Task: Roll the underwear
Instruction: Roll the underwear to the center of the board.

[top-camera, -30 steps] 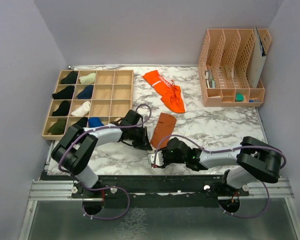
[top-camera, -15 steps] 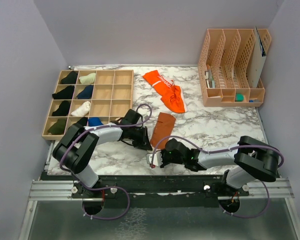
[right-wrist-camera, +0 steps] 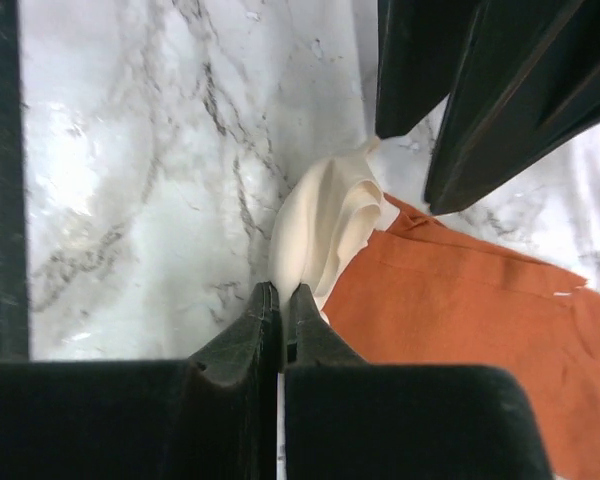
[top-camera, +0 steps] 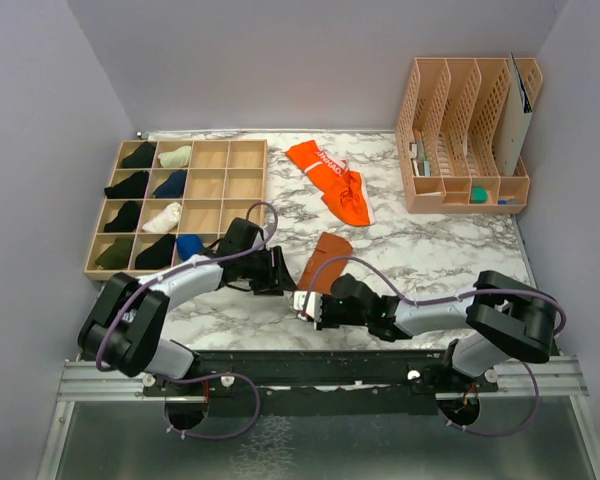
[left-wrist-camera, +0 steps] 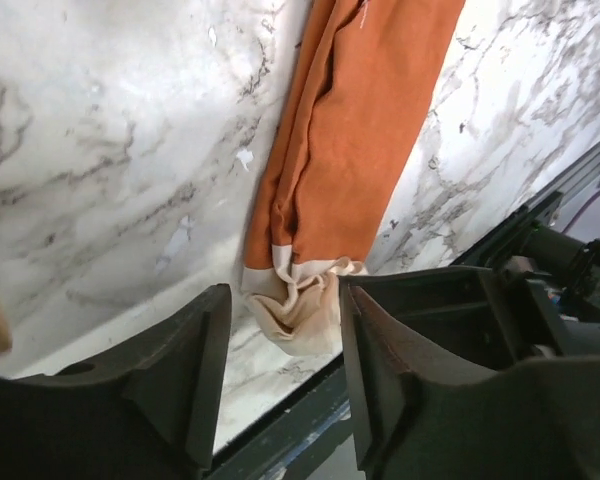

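The rust-brown underwear lies lengthwise near the table's front edge, its cream waistband bunched at the near end. My right gripper is shut on that waistband, with the brown cloth spreading away to its right. In the top view the right gripper sits at the cloth's near tip. My left gripper stands open just left of the cloth; in its own view the left gripper has the waistband just beyond its fingertips, untouched. The bright orange underwear lies crumpled farther back.
A wooden compartment box holding several small rolled bundles stands at the left. A tan file rack stands at the back right. The table's front edge and black rail run right below both grippers.
My left gripper has opened, let go of the waistband and drawn back to the left. My right gripper has shut on the waistband end.
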`<state>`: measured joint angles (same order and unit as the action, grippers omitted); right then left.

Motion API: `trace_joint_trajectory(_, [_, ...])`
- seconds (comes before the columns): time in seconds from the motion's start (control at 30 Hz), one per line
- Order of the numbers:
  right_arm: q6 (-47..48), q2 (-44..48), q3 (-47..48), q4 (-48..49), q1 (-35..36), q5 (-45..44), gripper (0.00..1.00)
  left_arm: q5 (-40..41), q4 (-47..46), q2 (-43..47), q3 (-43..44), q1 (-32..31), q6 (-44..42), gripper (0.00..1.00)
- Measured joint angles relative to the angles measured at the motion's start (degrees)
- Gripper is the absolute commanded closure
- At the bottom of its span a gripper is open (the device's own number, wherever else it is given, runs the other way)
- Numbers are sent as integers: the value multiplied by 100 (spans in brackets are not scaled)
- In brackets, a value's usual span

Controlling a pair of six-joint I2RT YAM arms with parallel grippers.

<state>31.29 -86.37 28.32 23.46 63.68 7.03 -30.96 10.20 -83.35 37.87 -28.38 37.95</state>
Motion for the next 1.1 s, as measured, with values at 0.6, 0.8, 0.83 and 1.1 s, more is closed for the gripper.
trace_joint_trajectory(0.6, [-4857,-935,-1209,3567,-1165,1718,99,376,-811,2122,-1421,-37,295,35])
trace_joint_trajectory(0.8, [-6629,-2225,-1390,5486,-1814,2505,99,376,-1137,2122,-1644,-286,470,30])
trace_joint_trajectory(0.83, [-6909,-2463,-1429,5818,-1884,2577,99,376,-1226,2122,-1683,-306,518,29])
trace_joint_trajectory(1.1, [-8258,-3075,-1491,6472,-2140,2677,100,402,-1812,1895,-2015,-420,1248,24])
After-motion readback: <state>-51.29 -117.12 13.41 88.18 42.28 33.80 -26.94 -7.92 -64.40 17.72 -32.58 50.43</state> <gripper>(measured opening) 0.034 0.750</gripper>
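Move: The underwear's cream waistband is already pinched in the right fingers; its flat brown panel, which the roll is to be wound onto, has its middle about 10 cm ahead of that hand, 3 cm to its right and 2 cm lower. The orange vest lies some 28 cm ahead and 6 cm right. From the half-open left hand the waistband sits roughly 4 cm back, 3 cm right and 2 cm below; the blue cloth is about 9 cm ahead and 22 cm left. The waistband stays pinched in the right fingers and is wound by that wrist, which rolls nearly 90 degrees about its own fingers, top going forward over the panel, while the hand backs off, partly returns, and shifts about 2 cm right and a little down. The empty left hand lifts 4 cm, then sinks 3 and draws back 4 beside the waistband's left end, opening wider. ##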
